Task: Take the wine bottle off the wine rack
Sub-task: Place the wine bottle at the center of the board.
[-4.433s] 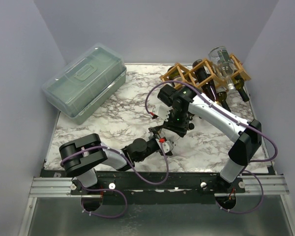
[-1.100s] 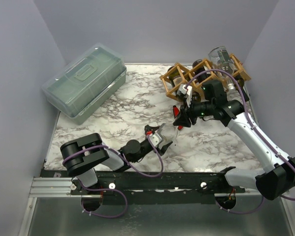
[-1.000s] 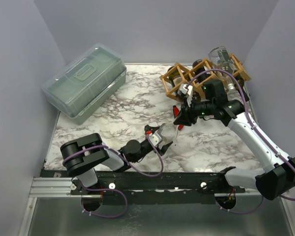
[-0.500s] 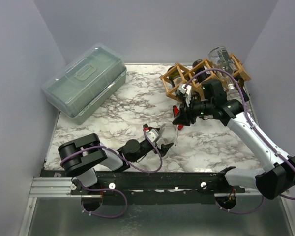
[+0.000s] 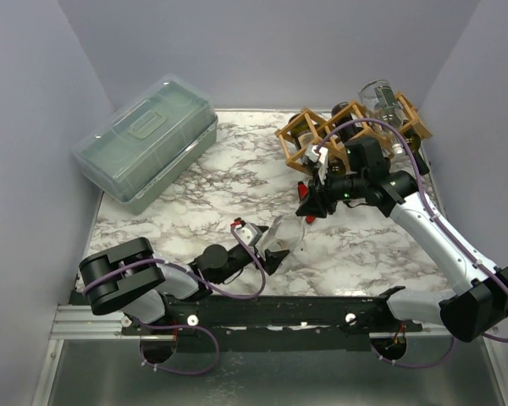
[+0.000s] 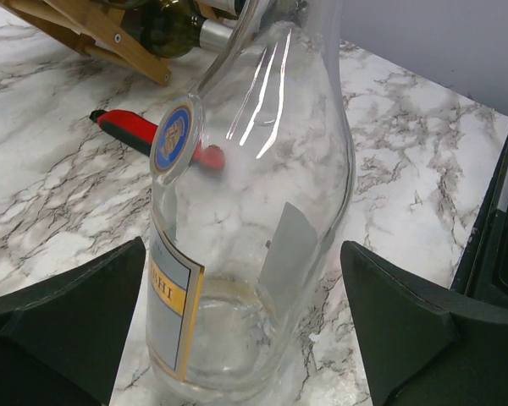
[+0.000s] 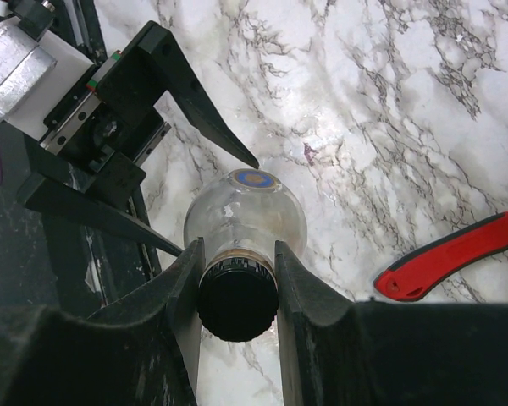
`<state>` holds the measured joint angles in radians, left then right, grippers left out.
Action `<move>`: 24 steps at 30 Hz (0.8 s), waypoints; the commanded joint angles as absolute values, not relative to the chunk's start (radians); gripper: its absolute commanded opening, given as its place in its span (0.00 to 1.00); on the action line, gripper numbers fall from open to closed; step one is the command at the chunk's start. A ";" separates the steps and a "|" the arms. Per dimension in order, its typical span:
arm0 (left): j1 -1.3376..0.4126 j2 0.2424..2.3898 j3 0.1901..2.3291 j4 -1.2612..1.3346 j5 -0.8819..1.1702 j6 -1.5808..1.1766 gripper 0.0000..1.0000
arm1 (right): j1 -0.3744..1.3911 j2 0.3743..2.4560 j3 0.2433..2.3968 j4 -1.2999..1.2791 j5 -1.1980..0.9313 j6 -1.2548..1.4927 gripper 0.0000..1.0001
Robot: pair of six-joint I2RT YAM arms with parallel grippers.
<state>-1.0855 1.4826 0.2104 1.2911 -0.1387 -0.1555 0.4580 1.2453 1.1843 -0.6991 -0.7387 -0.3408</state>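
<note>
A clear glass wine bottle [image 6: 254,211] with a blue-and-yellow label stands with its base on the marble table. It also shows in the top view as the bottle [image 5: 286,233]. My right gripper [image 7: 237,272] is shut on its black-capped neck from above, seen in the top view as the right gripper [image 5: 310,209]. My left gripper [image 6: 242,245] is open, with one black finger on each side of the bottle's base and a gap on both sides. The wooden wine rack [image 5: 349,128] stands at the back right with several other bottles in it.
A red utility knife [image 7: 453,258] lies on the marble just beyond the bottle, also seen as the knife [image 6: 140,135]. A translucent green lidded box [image 5: 148,139] sits at the back left. Grey walls close in the table on three sides.
The left jaws have stayed wide open, and the left arm has drawn back toward the near left. The right gripper has closed on the neck.
</note>
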 commanded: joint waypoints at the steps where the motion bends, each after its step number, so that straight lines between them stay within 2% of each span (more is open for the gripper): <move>1: -1.077 1.452 0.177 1.293 -0.138 -0.187 0.99 | 0.448 1.250 1.207 -0.645 -0.738 -0.354 0.00; 7: -1.077 1.418 0.137 1.297 -0.156 -0.161 0.99 | 0.456 1.271 1.209 -0.629 -0.748 -0.350 0.00; 12: -1.075 1.244 0.076 1.248 -0.143 -0.097 0.99 | 0.479 1.283 1.219 -0.629 -0.727 -0.367 0.00; 14: -1.072 1.131 0.082 1.130 -0.142 -0.092 0.99 | 0.487 1.293 1.238 -0.641 -0.727 -0.379 0.00; 19: -1.043 0.860 0.228 0.643 -0.137 -0.121 0.99 | 0.503 1.317 1.284 -0.664 -0.734 -0.389 0.00; 24: -1.017 0.841 0.314 0.563 -0.049 -0.108 0.99 | 0.517 1.328 1.293 -0.649 -0.729 -0.369 0.00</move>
<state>-1.0344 0.8375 0.2443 0.7715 -0.1284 -0.1192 0.5053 1.3228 1.2537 -0.6823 -0.7429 -0.3668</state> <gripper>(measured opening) 0.987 0.343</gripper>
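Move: The bottle, held upright by its neck in the right fingers, has its middle about 5 cm ahead of the open left fingertips: 3 cm forward, 4 cm right, nearly level. Its middle hangs some 13 cm below the right hand and 2 cm left. The board's centre lies roughly 19 cm ahead of the right hand, 6 cm left and 24 cm below; the red knife is about 14 cm ahead of that hand and 4 cm right, also on the board. Leftward and slightly back at first, the left hand, already wide open, slides off from the bottle's lower body, then climbs quickly past its side, about 10 cm up and 5 cm left in all, tilting some 10 degrees. The right hand keeps its pinch on the neck and eases the bottle about 2 cm left, turning slightly counter-clockwise. ##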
